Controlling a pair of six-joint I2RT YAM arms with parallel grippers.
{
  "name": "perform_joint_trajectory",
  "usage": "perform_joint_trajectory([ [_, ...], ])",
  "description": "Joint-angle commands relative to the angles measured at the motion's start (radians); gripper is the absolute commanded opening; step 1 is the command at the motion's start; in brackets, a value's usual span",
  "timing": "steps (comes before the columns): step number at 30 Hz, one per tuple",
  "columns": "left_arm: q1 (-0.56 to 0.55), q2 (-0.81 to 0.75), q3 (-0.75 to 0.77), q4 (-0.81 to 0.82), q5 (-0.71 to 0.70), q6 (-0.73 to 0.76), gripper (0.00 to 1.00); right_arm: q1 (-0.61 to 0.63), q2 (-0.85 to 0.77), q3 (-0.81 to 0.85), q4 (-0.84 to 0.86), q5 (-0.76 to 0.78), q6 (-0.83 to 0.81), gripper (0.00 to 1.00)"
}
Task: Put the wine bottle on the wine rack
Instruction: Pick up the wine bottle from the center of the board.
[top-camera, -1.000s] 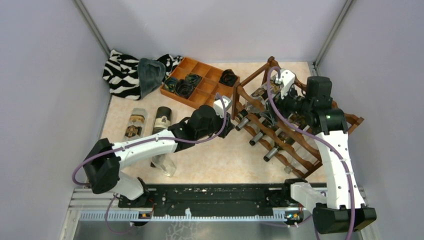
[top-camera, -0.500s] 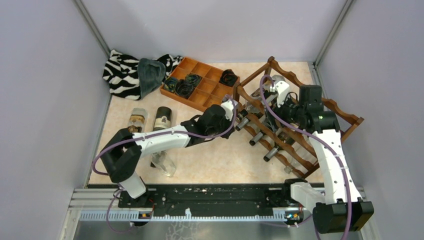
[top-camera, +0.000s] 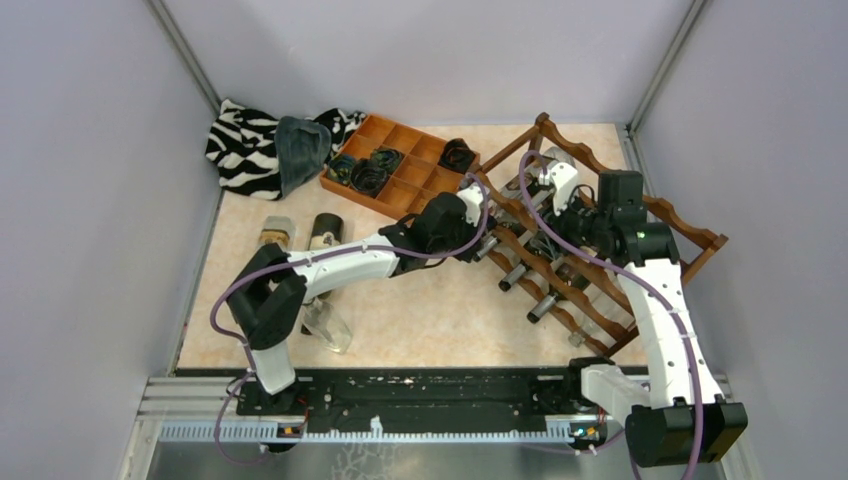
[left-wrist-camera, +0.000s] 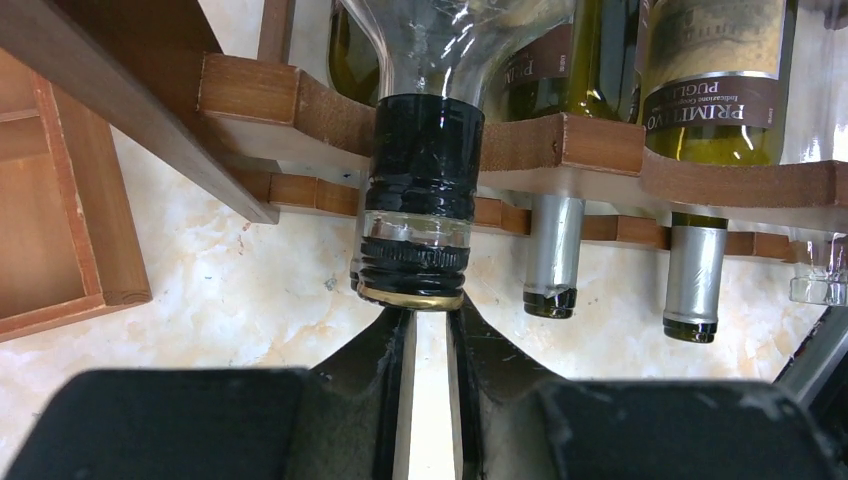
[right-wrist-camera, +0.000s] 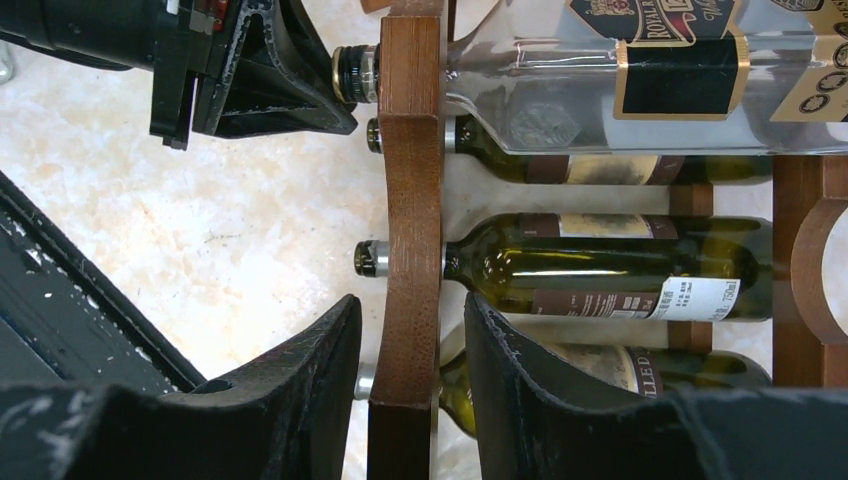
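A clear wine bottle (left-wrist-camera: 420, 190) with a black capsule lies in the top tier of the reddish-brown wine rack (top-camera: 690, 236), its neck poking through the scalloped front rail (left-wrist-camera: 600, 150). My left gripper (left-wrist-camera: 428, 312) is shut, and its fingertips (left-wrist-camera: 395, 325) touch the bottle's mouth end-on. The right wrist view shows the same bottle (right-wrist-camera: 600, 110) and the left gripper (right-wrist-camera: 270, 80) against its cap. My right gripper (right-wrist-camera: 411, 300) is open astride the rack's front rail (right-wrist-camera: 410, 180), one finger on each side with a narrow gap.
Green bottles (right-wrist-camera: 600, 275) fill the lower tiers. An orange-brown compartment tray (top-camera: 400, 165) holding dark items stands left of the rack. A zebra cloth (top-camera: 245, 145) lies at the back left. Two bottles (top-camera: 275, 235) (top-camera: 325, 232) lie under the left arm, another (top-camera: 330, 328) nearer the base.
The left arm has stretched right until its shut fingertips met the bottle's cap. The right gripper has moved down over the front rail, and its jaws have narrowed.
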Motion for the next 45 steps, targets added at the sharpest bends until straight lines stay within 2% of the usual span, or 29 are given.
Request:
perform_joint_trajectory([
  [1, 0.010, 0.011, 0.057, 0.014, 0.007, 0.015, 0.23, -0.002, -0.018, 0.000, 0.019, -0.031, -0.006, 0.42],
  [6, 0.017, 0.012, 0.057, 0.018, 0.017, 0.017, 0.23, -0.004, -0.021, 0.009, 0.013, -0.050, -0.003, 0.44],
  [9, 0.019, 0.006, 0.055, 0.012, 0.041, 0.016, 0.26, -0.002, -0.021, 0.024, 0.000, -0.061, -0.008, 0.53],
  [15, 0.019, -0.095, -0.005, -0.054, 0.157, 0.002, 0.46, -0.002, -0.033, 0.053, -0.022, -0.092, -0.023, 0.73],
  [19, 0.019, -0.197, -0.073, -0.054, 0.260, 0.000, 0.54, -0.003, -0.040, 0.067, -0.031, -0.101, -0.030, 0.82],
  [27, 0.019, -0.390, -0.112, -0.092, 0.388, -0.010, 0.71, -0.003, -0.078, 0.116, -0.049, -0.115, -0.045, 0.93],
  [33, 0.023, -0.571, -0.131, -0.092, 0.343, -0.013, 0.98, -0.003, -0.097, 0.198, -0.081, -0.146, -0.070, 0.98],
  [39, 0.040, -0.707, -0.113, -0.181, 0.247, -0.028, 0.99, -0.002, -0.133, 0.187, -0.078, -0.285, -0.089, 0.99],
  [45, 0.048, -0.809, -0.014, -0.416, 0.197, -0.033, 0.97, -0.001, -0.170, 0.123, -0.047, -0.448, -0.081, 0.99],
])
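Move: The clear bottle already lies in the rack, its middle about 10 cm ahead and 10 cm right of the left hand, whose nearly shut fingertips are at its black cap. The next silver-necked bottle's neck is some 8 cm back, 7 cm right and 9 cm lower; the dark bottle on the table is about 34 cm left, 4 cm back and 13 cm below. For the right hand, astride the rack's top rail, the clear bottle is some 14 cm ahead, 7 cm left and 8 cm below. The left hand comes free of the clear bottle's cap after a short hold, opens its fingers wide and climbs some 23 cm while drawing back and left about 11 cm each way from the rack, its fingers tilting up towards level. The right hand opens wide around the top rail with only a slight drift back, then lifts clear by about 9 cm and eases back and left, its fingers tipping up and swinging left some 20 degrees. ##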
